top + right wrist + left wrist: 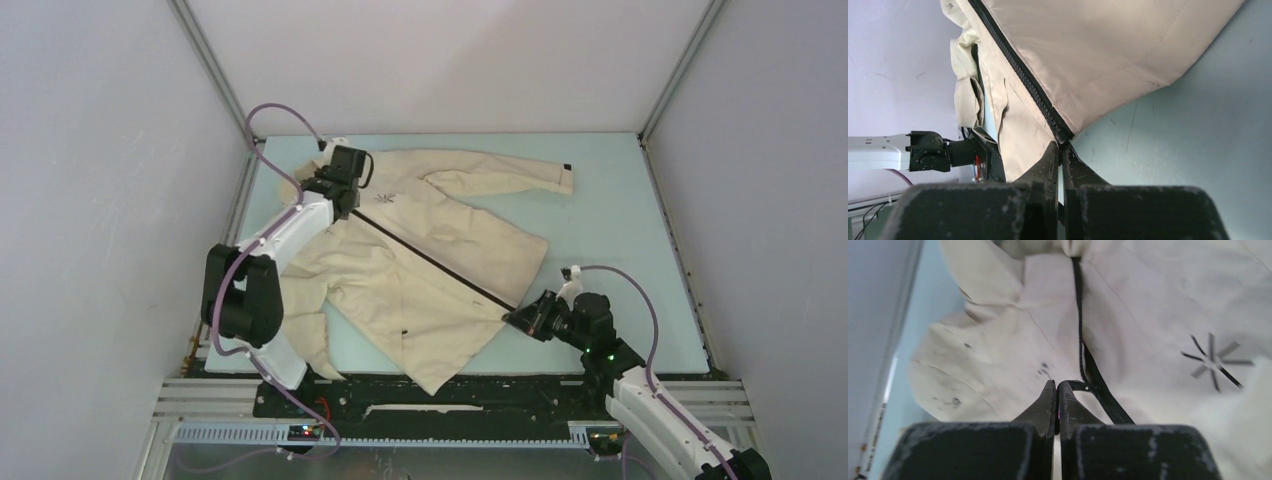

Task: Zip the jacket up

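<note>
The beige jacket [440, 250] lies spread on the teal table, its dark zipper [440, 263] running diagonally from the chest to the hem. My left gripper [346, 200] is at the chest beside the starburst logo [1213, 360]. In the left wrist view the left gripper [1057, 387] is shut on the black zipper pull [1079, 386], and the zipper [1078, 315] runs away from it as a closed dark line. My right gripper [513, 316] is at the hem. In its own view the right gripper [1061, 146] is shut on the zipper's bottom end [1063, 135].
One sleeve [510, 178] stretches toward the back right, the other is bunched by the left arm's base [305, 330]. Teal table surface [620, 250] shows to the right of the jacket. White walls enclose the table on three sides. The left arm [923, 150] shows in the right wrist view.
</note>
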Robot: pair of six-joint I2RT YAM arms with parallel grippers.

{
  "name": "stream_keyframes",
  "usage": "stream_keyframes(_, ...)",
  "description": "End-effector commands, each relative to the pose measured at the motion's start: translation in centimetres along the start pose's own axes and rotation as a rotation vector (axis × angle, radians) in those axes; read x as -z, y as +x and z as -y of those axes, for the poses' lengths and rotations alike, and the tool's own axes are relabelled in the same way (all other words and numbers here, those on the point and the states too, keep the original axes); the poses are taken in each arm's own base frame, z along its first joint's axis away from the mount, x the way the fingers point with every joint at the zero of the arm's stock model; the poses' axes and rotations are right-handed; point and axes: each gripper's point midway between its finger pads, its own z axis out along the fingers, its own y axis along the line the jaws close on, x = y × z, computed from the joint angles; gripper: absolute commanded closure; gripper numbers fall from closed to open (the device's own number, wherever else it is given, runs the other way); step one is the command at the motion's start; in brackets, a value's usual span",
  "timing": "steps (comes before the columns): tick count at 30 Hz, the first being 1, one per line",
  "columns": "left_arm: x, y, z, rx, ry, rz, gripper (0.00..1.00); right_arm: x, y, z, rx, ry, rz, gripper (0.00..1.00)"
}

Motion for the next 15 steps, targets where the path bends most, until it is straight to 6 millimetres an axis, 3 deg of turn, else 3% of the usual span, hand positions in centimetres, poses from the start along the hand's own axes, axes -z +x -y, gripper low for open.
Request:
stream_keyframes(1,-1.3,-7.4,-6.5,0.029,-0.281,0.178,1.0,0.1,-0.9,-0.1,0.039,0.025,0.027,1.0)
stream_keyframes(9,-5.5,-11.3,-12.8,0.068,-0.401,0.19,1.0,0.3,-1.2,0.2,0.059,0.058,0.036,1.0)
stream_keyframes(15,-6.8,-15.6,-14.6,0.063,-0.436,0.255,1.0,0.7,-2.5,0.8,0.039,0.108,0.119,1.0)
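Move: The left hand, with the pull tab still in its shut fingers, is taking the slider to the collar end of the jacket's zipper, about 11 cm ahead, 12 cm to its left and some 8 cm below. The snowflake emblem lies roughly 8 cm to its right, 3 cm ahead and also about 8 cm lower. From the right hand, which still pinches the bottom end of the zipper, the collar end is some 33 cm ahead and 43 cm to the left. The left hand keeps its shut grip on the pull tab and draws the slider along the zipper towards the collar, some 10 cm to the left and 7 to 8 cm forward, at nearly level height and easing off a little, while the wrist rolls its left side up and turns counter-clockwise, each by about 10 degrees. The right hand keeps the bottom end of the zipper pinched as an anchor and lifts it about 2 cm, edging about 1 cm forward with its fingers tipping slightly upward. ##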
